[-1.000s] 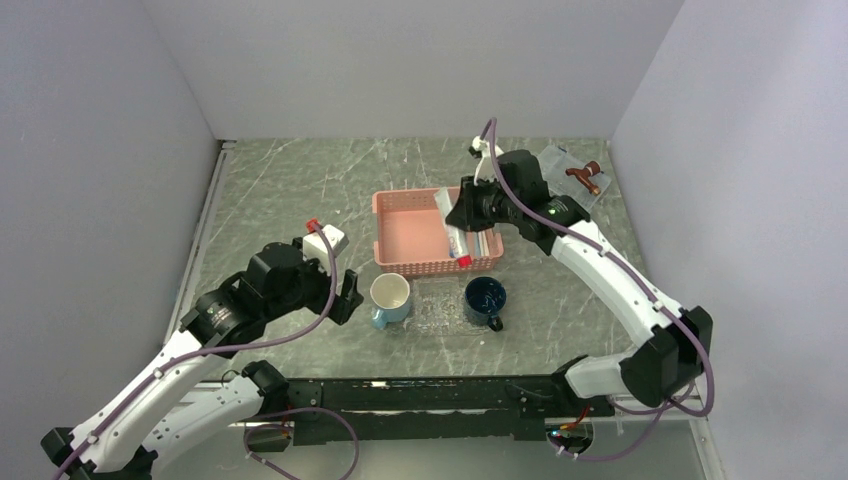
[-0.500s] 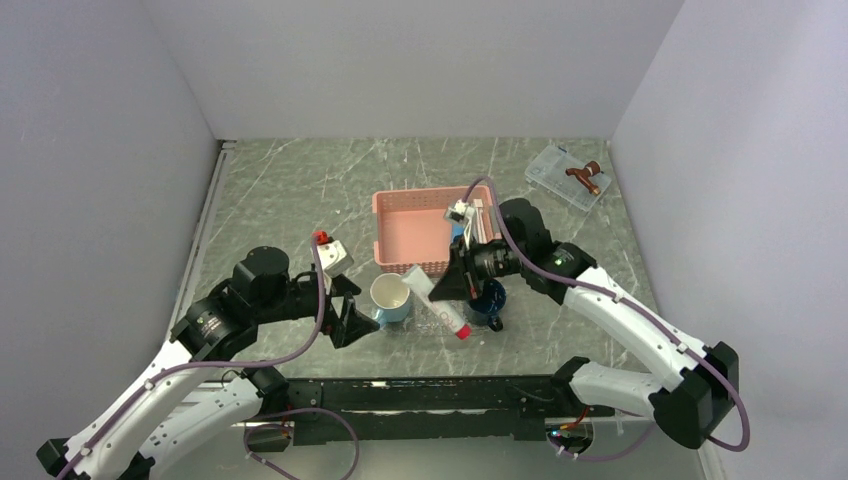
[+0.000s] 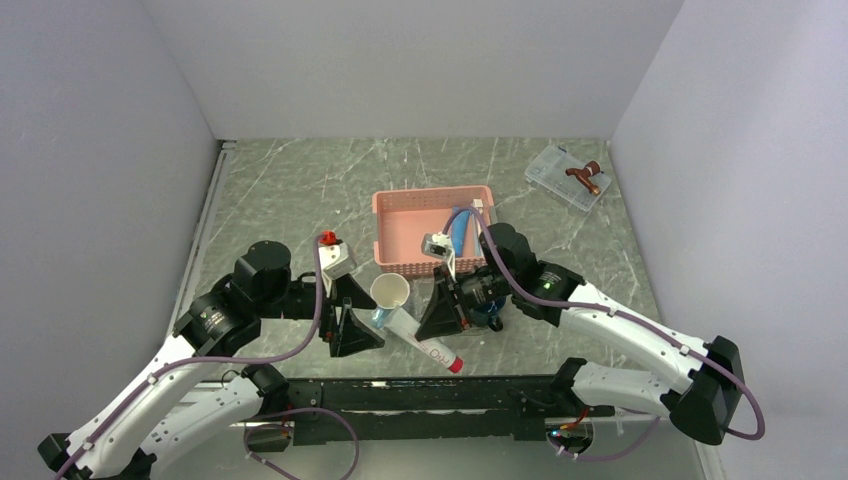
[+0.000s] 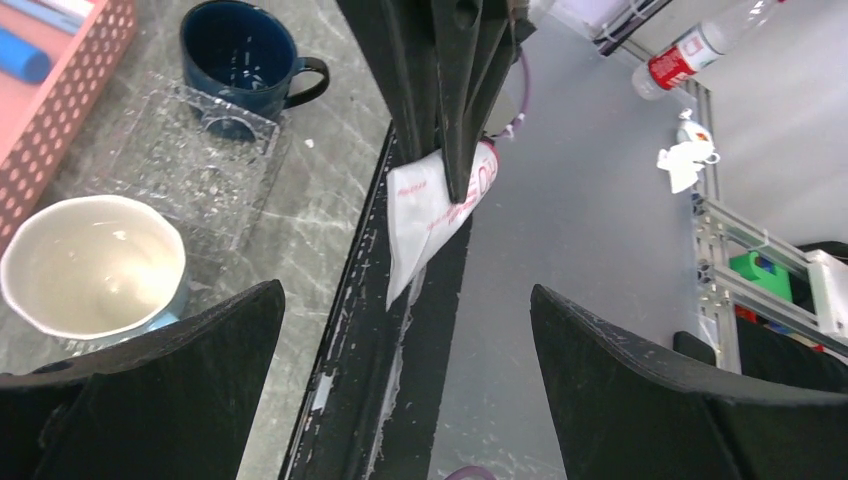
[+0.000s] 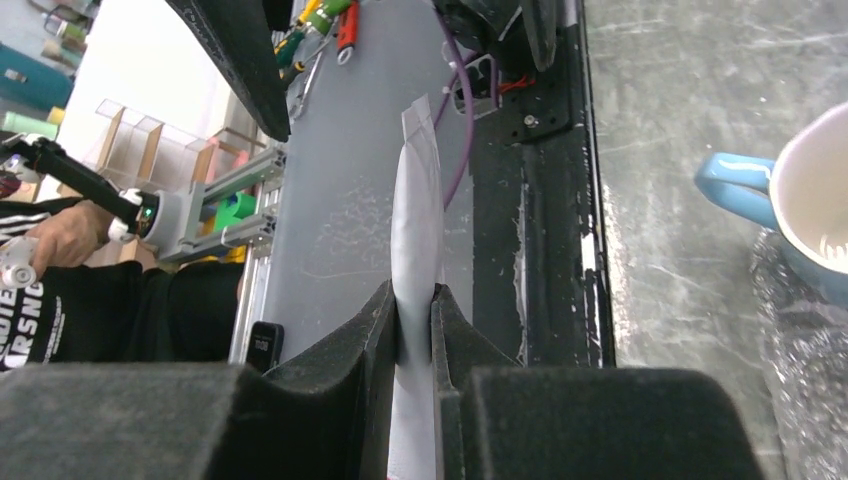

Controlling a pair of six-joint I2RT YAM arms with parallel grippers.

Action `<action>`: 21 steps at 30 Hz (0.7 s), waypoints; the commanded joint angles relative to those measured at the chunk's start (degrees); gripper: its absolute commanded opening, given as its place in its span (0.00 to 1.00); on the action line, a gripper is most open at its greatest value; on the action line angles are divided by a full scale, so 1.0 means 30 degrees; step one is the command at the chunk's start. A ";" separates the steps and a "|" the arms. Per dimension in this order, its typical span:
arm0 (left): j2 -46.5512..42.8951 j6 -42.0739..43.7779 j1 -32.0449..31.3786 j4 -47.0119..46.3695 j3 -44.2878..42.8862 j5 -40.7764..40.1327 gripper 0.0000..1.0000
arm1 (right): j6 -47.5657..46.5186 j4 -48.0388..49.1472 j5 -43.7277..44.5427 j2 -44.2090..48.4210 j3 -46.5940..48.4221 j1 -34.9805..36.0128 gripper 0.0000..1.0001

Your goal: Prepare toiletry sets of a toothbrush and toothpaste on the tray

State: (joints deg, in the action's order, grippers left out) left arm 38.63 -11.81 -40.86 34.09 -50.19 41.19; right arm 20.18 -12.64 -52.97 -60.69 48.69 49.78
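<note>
My right gripper is shut on a white toothpaste tube with a red cap, held over the table's near edge. In the right wrist view the tube stands pinched between the pads. My left gripper is open, just left of the tube, and the tube's flat end hangs ahead of the wide-apart fingers. The clear tray lies between the two mugs. A blue tube lies in the pink basket. The right arm covers only a little of the basket's right side and I make out no toothbrush.
A white mug stands left of the tray and a dark blue mug to its right, largely under the right arm in the top view. A small clear box with a brown item sits at the back right.
The right gripper has carried the tube out of the basket, over the tray, down to the near edge. The left gripper has swung right and higher, toward the tube, staying open.
</note>
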 commanded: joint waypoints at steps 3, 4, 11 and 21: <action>0.0343 -0.1003 -0.0079 -0.1491 -0.0583 0.2139 0.97 | 0.0830 0.3333 -0.0541 -0.0433 0.0496 0.1133 0.16; 0.0465 -0.1107 -0.0089 -0.1537 -0.0583 0.2256 0.97 | 0.0852 0.3478 -0.0516 -0.0573 0.0602 0.1227 0.16; 0.0912 -0.1346 -0.0076 -0.1593 -0.0596 0.3215 0.86 | 0.0475 0.3308 -0.0053 -0.1383 0.1345 0.1575 0.16; 0.1356 -0.1092 -0.0085 -0.1291 -0.0350 0.3517 0.72 | 0.0194 0.2945 0.0459 -0.1683 0.2096 0.1625 0.16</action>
State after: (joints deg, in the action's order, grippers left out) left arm 42.44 -15.77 -40.86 31.55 -50.24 49.47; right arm 21.87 -7.03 -51.64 -65.80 51.29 54.37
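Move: The toothpaste, pinched around its middle by the right gripper, lies about 8 cm to the left hand's right, 2 cm back and 2 cm lower, its flat end pointing at the open left jaws. Those jaws are some 8 cm left of the right hand, 1 cm forward and 2 cm higher. The white mug stands 12 cm ahead of the left hand and 2 cm right, 16 cm below. From the right hand, the dark blue mug is 13 cm forward, 15 cm right and 14 cm below. Keeping its pinch on the toothpaste, the right hand carries it some 3 cm left, drifting slightly back, to bring the flat end in between the left gripper's fingers. The left hand eases back and right towards it, about 2 cm in all, turning a little clockwise and closing its wide-open fingers by about a quarter, still short of a grip. ##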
